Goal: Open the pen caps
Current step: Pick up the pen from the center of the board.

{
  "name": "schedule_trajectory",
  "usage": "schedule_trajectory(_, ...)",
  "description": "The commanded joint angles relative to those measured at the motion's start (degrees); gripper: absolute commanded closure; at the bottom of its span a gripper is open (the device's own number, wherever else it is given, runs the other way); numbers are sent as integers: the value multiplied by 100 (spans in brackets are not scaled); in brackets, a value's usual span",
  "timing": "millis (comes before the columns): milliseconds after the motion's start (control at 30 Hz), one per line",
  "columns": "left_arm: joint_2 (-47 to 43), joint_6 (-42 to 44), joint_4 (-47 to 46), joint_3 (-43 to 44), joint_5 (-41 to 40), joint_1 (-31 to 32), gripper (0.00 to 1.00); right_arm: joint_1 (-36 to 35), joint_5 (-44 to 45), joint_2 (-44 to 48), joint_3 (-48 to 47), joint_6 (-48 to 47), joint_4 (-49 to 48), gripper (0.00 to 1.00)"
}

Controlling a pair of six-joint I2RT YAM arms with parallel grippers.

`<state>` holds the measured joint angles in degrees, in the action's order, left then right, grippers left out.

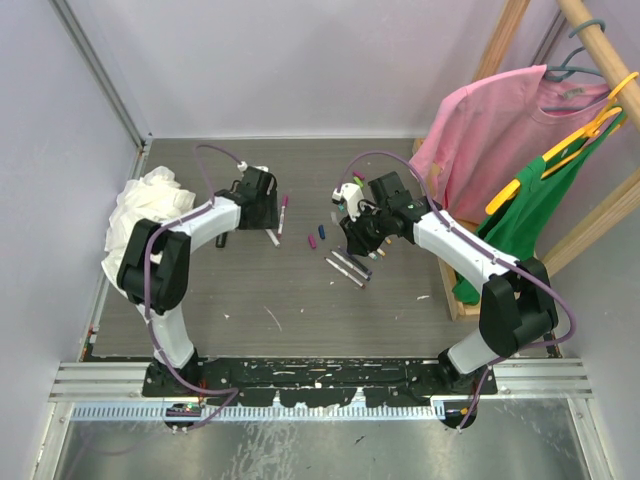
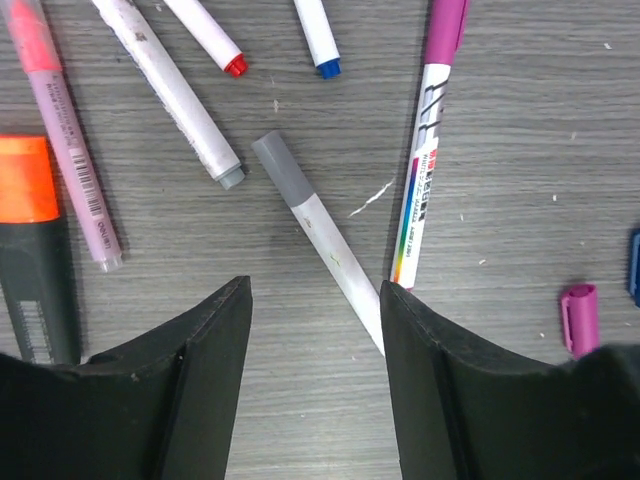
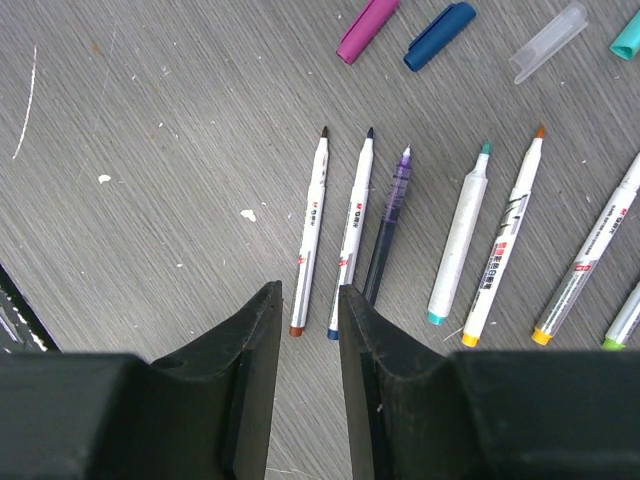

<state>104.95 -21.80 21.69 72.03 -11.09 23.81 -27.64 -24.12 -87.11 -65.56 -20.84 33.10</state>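
In the left wrist view my left gripper [image 2: 315,285] stands open just above the table with nothing held. A grey-capped white pen [image 2: 300,210] lies slanted ahead, its tail running under the right finger [image 2: 420,360]. Beside it lies a purple-capped pen [image 2: 430,150], and a loose purple cap [image 2: 578,318] sits at the right. My right gripper [image 3: 308,290] is open by a narrow gap and holds nothing, over a row of uncapped pens [image 3: 352,230]. Loose pen caps, magenta [image 3: 367,30], dark blue [image 3: 440,22], clear [image 3: 548,28], lie beyond them. From above, both grippers [image 1: 262,220] [image 1: 355,240] hover mid-table.
A white cloth [image 1: 150,210] is bunched at the table's left edge. Pink [image 1: 490,120] and green [image 1: 530,210] shirts hang on a wooden rack at the right. Near the left gripper lie a pink highlighter [image 2: 60,130], an orange highlighter [image 2: 30,250] and red-tipped [image 2: 205,35] and blue-tipped [image 2: 318,40] pens.
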Motion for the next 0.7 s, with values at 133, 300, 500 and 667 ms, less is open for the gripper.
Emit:
schedule_trajectory(133, 543, -278, 206, 590, 195, -72, 57, 13, -110, 152, -3, -51, -49, 65)
schedule_trajectory(300, 721, -409, 290, 641, 134, -134, 59, 13, -120, 154, -7, -57, -49, 65)
schedule_trajectory(500, 738, -499, 234, 475, 189, -177, 71, 11, -123, 151, -9, -47, -47, 65)
schedule_trajectory(667, 723, -558, 189, 325, 246, -192, 78, 13, -134, 148, -5, -52, -40, 65)
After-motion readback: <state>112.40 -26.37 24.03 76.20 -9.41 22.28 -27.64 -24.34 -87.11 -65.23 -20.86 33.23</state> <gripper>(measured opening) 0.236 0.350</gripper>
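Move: The grey-capped pen lies almost under the left hand's open fingers, about 4 cm below, 1 cm ahead and 1 cm to the right. The magenta-capped pen is some 5 cm to the right and 5 cm ahead, the grey-ended marker roughly 7 cm left and 7 cm ahead, and the blue-ended pen about 11 cm ahead and 1 cm left. From the right hand the grey-capped pen lies roughly 26 cm left, 6 cm ahead and 10 cm down. The grey-capped pen, lying slantwise on the board, is taken between the left fingertips just behind its cap: the left hand sinks about 3.5 cm onto it, almost straight down, slows and stops. All the while the fingers close from a bit over half open to about a quarter, coming against both sides of the white barrel, as the wrist tips slightly so that the fingers point more steeply down. ##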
